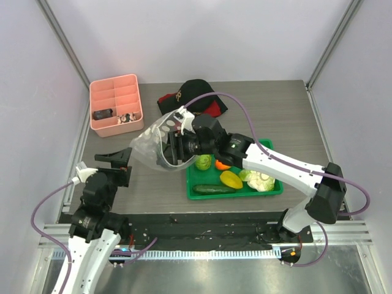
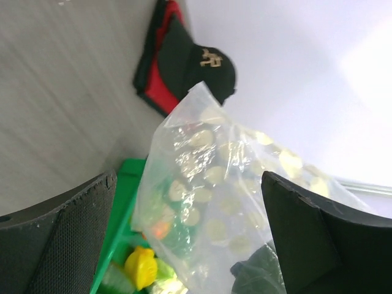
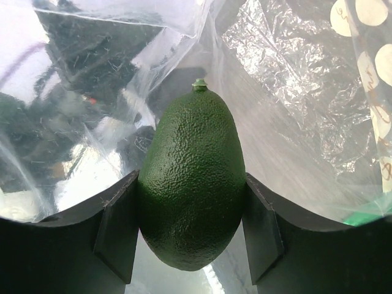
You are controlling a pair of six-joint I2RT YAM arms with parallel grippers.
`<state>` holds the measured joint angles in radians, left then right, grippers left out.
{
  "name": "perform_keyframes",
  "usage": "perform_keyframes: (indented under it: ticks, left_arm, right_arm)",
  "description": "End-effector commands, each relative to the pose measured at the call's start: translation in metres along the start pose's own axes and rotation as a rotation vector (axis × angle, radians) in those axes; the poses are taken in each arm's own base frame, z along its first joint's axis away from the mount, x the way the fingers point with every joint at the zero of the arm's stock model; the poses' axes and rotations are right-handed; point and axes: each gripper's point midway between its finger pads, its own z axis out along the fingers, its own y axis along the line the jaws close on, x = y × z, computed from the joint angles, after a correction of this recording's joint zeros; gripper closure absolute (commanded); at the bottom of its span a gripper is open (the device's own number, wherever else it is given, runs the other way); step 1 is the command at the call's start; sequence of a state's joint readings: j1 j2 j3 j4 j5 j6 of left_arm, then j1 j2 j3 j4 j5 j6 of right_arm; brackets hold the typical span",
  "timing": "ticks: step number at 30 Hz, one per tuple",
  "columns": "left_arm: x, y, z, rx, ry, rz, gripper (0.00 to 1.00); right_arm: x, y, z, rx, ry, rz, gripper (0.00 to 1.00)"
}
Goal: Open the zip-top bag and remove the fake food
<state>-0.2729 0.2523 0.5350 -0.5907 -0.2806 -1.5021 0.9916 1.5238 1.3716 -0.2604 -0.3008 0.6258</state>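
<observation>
The clear zip-top bag [image 1: 147,144] hangs lifted just left of the green tray [image 1: 190,184]. My right gripper [image 1: 169,150] reaches into its mouth. In the right wrist view that gripper [image 3: 191,184] is shut on a dark green avocado [image 3: 193,153], with crinkly bag plastic [image 3: 288,79] all around. My left gripper [image 1: 114,162] is open, a short way left of the bag and not touching it. In its own view the bag [image 2: 226,196] shows between the spread fingers [image 2: 67,239]. On the tray lie a green cabbage [image 1: 203,163], an orange piece [image 1: 222,165], a yellow piece [image 1: 231,179], a cucumber [image 1: 214,190] and a whitish-green piece [image 1: 260,180].
A pink divided box [image 1: 115,104] holding small items stands at the back left. A black and red cap [image 1: 195,95] lies behind the bag. Pale walls close in the table on three sides.
</observation>
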Motion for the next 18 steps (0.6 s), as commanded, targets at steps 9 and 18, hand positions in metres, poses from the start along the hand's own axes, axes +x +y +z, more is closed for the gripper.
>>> perform_keyframes:
  ticks: [9, 18]
  left_arm:
    - [0.012, -0.048, 0.010, 0.337, 0.026, 0.009, 0.00]
    - [0.019, -0.047, 0.019, 0.347, 0.044, 0.058, 0.53]
  right_arm:
    - [-0.013, 0.041, -0.035, -0.198, -0.033, -0.038, 0.99]
    - [-0.010, 0.043, -0.049, -0.235, -0.027, -0.039, 0.99]
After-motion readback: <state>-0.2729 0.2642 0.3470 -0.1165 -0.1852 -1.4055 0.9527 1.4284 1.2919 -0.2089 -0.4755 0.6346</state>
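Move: The zip-top bag's closed end hangs about 5 cm ahead of the left hand, 4 cm to its right and 2 cm higher; the avocado inside the bag, already in the right fingers, is some 13 cm right of that hand, 2 cm ahead and 3 cm above. From the right hand, the green tray's middle lies roughly 23 cm right, 4 cm ahead and 25 cm below, with the lettuce about 12 cm right, 6 cm ahead, 24 cm below. Left reaches about 4 cm forward-right, then up, fingers closing around the bag's end; right backs off, rising, avocado gripped. ##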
